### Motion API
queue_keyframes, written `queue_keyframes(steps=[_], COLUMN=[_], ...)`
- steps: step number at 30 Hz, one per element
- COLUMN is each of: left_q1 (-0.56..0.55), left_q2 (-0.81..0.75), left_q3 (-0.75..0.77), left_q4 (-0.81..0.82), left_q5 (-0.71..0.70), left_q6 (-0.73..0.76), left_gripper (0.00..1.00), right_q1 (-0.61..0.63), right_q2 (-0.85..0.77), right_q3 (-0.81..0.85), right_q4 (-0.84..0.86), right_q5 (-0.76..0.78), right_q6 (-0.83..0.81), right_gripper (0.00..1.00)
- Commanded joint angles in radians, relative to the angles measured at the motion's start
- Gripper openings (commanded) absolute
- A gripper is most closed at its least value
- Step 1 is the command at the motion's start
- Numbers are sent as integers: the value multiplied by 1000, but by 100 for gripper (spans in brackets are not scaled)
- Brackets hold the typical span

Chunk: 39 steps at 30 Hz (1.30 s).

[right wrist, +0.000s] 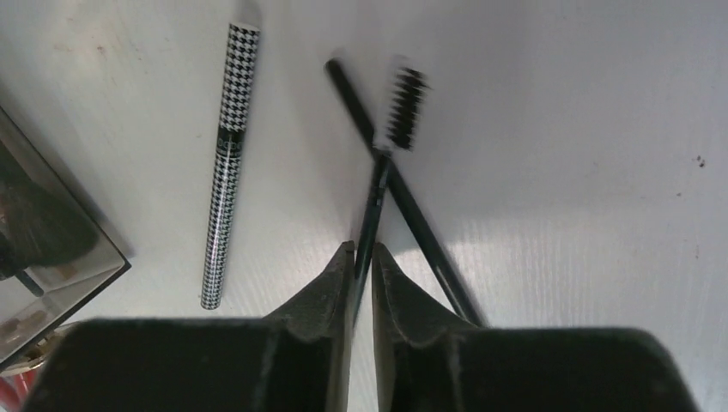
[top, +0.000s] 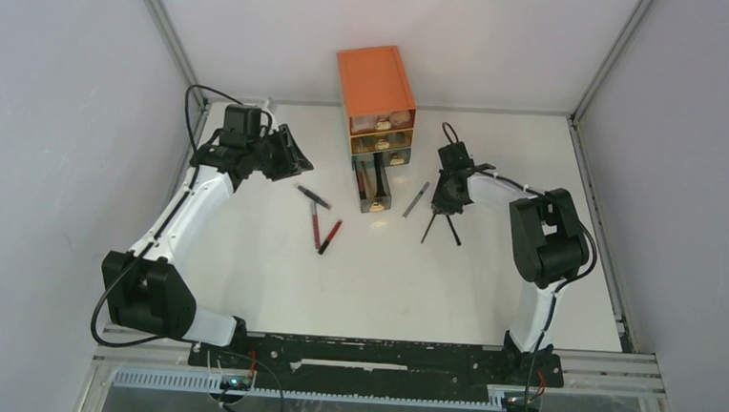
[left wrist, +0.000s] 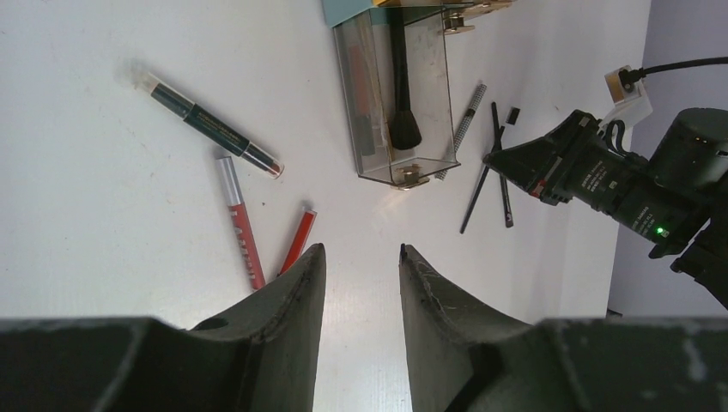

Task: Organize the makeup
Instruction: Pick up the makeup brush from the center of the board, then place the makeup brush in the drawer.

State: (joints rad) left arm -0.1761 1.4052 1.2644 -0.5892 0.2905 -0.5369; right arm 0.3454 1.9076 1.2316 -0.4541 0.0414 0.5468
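Observation:
My right gripper (right wrist: pixel 361 249) is shut on the handle of a thin black spoolie brush (right wrist: pixel 379 172), whose bristle head (right wrist: pixel 407 107) points away. A second black brush (right wrist: pixel 352 99) lies crossed under it on the table. A houndstooth pencil (right wrist: pixel 227 163) lies to the left. The left gripper (left wrist: pixel 360 251) hovers open with nothing between its fingers. Beyond it lie a red tube (left wrist: pixel 240 223), a red pencil (left wrist: pixel 297 242) and a dark pencil (left wrist: pixel 215 131). From above, the right gripper (top: pixel 449 204) stands over the two brushes (top: pixel 441 228), and the left gripper (top: pixel 292 154) sits at the back left.
An orange four-drawer chest (top: pixel 377 102) stands at the back centre. Its clear bottom left drawer (left wrist: pixel 433 103) is pulled out toward me, with a black powder brush (left wrist: pixel 401 77) inside. Grey walls close in the white table on three sides.

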Motion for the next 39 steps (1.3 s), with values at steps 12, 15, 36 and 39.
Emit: queue_keyframes(steps=[12, 15, 36, 39], left_q1=[7, 7, 12, 12], left_q2=[-54, -57, -79, -78], left_q3=[-15, -15, -22, -20], left_q4=[16, 16, -3, -5], left_q5=[-12, -14, -39, -39], left_q6=[37, 37, 45, 48], left_gripper=[41, 41, 42, 42], right_q1=[41, 54, 149, 152], right_q2=[-198, -223, 55, 82], right_q3=[49, 69, 370, 391], right_q4=[-16, 13, 39, 24], right_q5=[-50, -135, -423, -404], right_q6=[-29, -28, 88, 89], right_gripper=[0, 0, 0, 0])
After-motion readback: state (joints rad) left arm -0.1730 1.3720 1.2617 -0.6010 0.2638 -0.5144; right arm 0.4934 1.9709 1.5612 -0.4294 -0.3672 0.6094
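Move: The makeup brush's handle already lies between the right fingertips, its middle within 1 cm behind and about 1 cm below. A black pencil crosses it some 3 cm to the right and 1 cm back; the checked pen lies about 6 cm left, 3 cm farther out. The open drawer is roughly 17 cm left and 5 cm ahead. From the left hand the brush is about 33 cm right, 2 cm back and 20 cm below. Right fingers pinch the brush, raise it about 10 cm and carry it 16 cm left towards the drawer. ##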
